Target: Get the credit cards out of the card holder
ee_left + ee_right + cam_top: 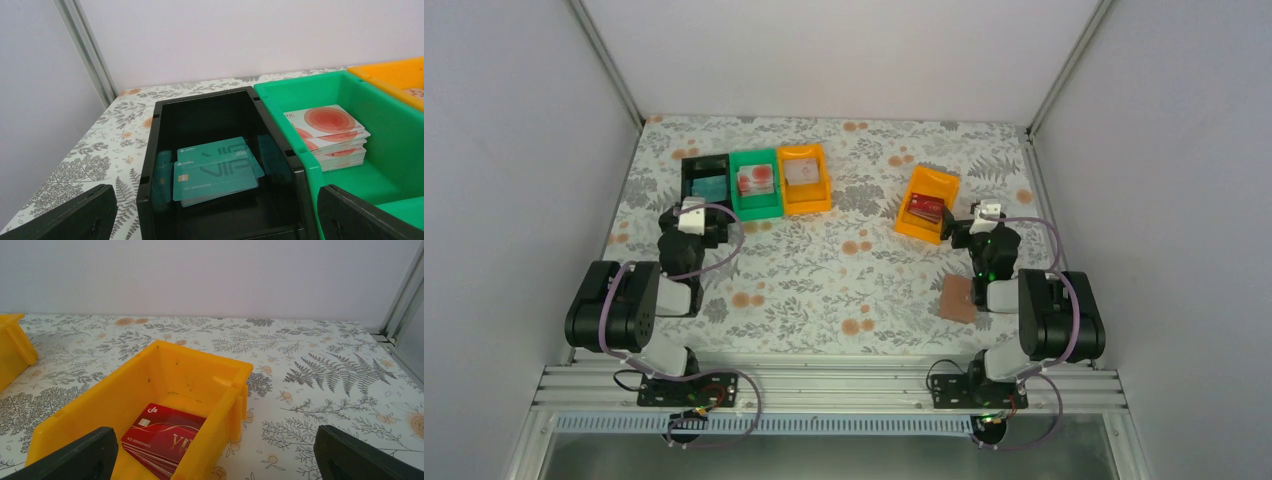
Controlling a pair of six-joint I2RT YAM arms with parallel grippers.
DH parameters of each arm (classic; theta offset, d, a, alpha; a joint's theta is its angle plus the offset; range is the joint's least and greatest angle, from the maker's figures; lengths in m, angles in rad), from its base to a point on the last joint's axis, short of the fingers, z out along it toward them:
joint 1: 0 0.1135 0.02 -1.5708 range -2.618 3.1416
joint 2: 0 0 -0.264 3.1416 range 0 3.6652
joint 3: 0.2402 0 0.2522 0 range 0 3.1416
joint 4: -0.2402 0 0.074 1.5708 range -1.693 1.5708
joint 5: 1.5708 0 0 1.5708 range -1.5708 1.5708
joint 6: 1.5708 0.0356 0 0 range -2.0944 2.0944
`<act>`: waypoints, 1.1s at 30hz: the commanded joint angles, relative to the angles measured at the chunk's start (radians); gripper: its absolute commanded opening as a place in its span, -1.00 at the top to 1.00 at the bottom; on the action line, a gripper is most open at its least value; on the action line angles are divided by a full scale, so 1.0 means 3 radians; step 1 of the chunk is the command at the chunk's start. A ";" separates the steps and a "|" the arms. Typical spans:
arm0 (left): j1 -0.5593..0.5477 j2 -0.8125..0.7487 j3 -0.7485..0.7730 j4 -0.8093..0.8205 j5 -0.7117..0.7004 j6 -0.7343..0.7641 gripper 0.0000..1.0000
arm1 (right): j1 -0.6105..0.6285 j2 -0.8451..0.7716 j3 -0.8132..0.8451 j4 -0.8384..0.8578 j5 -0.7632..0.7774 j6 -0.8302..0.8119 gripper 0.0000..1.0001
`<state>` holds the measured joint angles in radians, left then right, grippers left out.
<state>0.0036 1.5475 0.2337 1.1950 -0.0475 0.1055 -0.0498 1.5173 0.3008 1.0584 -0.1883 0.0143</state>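
Observation:
The card holder (958,298) is a closed brownish-pink wallet lying flat on the table just left of the right arm's elbow; neither wrist view shows it. Teal credit cards (215,170) lie stacked in a black bin (150,150). Whitish-pink cards with red circles (330,132) fill the green bin (300,95). Dark red cards (162,437) lie in a separate orange bin (220,370). My left gripper (215,220) hovers open at the black bin's near edge. My right gripper (215,460) hovers open at the orange bin's near right corner. Neither holds anything.
Black (705,180), green (756,182) and orange (805,178) bins stand in a row at the back left. The lone orange bin (928,204) sits at the back right. White walls and metal posts enclose the floral table (824,270).

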 commanded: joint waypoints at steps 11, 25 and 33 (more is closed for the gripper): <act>0.0006 -0.0090 0.0177 -0.0204 0.0165 0.0052 -1.00 | -0.0311 -0.1323 0.0908 -0.1561 0.0258 0.0325 -0.99; 0.0128 -0.0949 0.2866 -0.3796 0.1279 -0.0829 -1.00 | -0.0391 -0.1722 0.2183 -0.5787 0.0224 0.1058 -0.99; -0.0059 -0.1186 0.2939 -0.4278 0.1883 -0.1384 -1.00 | -0.0391 -0.1353 0.1715 -0.6337 -0.0060 0.1346 -0.99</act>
<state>0.0341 1.2289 1.1709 0.1143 0.4484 -0.1951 -0.1642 1.1080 0.8764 -0.6754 -0.1989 0.3500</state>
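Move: The card holder lies flat on the table some 18 cm back from the right hand, only about 1 cm to its left and roughly 12 cm below. The orange bin with the red cards sits about 4 cm ahead of the right hand, 6 cm to its left and 10 cm lower. From the left hand the card holder is about 55 cm to the right, 17 cm back and 12 cm below. The right hand, wide open and empty, first shoots up about 23 cm, swinging some 5 cm right away from the orange bin of red cards, then dives about 20 cm and back towards the card holder, its wrist tipping down about 45 degrees and its left side rising. The left hand, also wide open, starts a little later, climbs about 30 cm above the bins and swings 7 cm right while it turns about 25 degrees clockwise; neither hand touches anything at the end. ##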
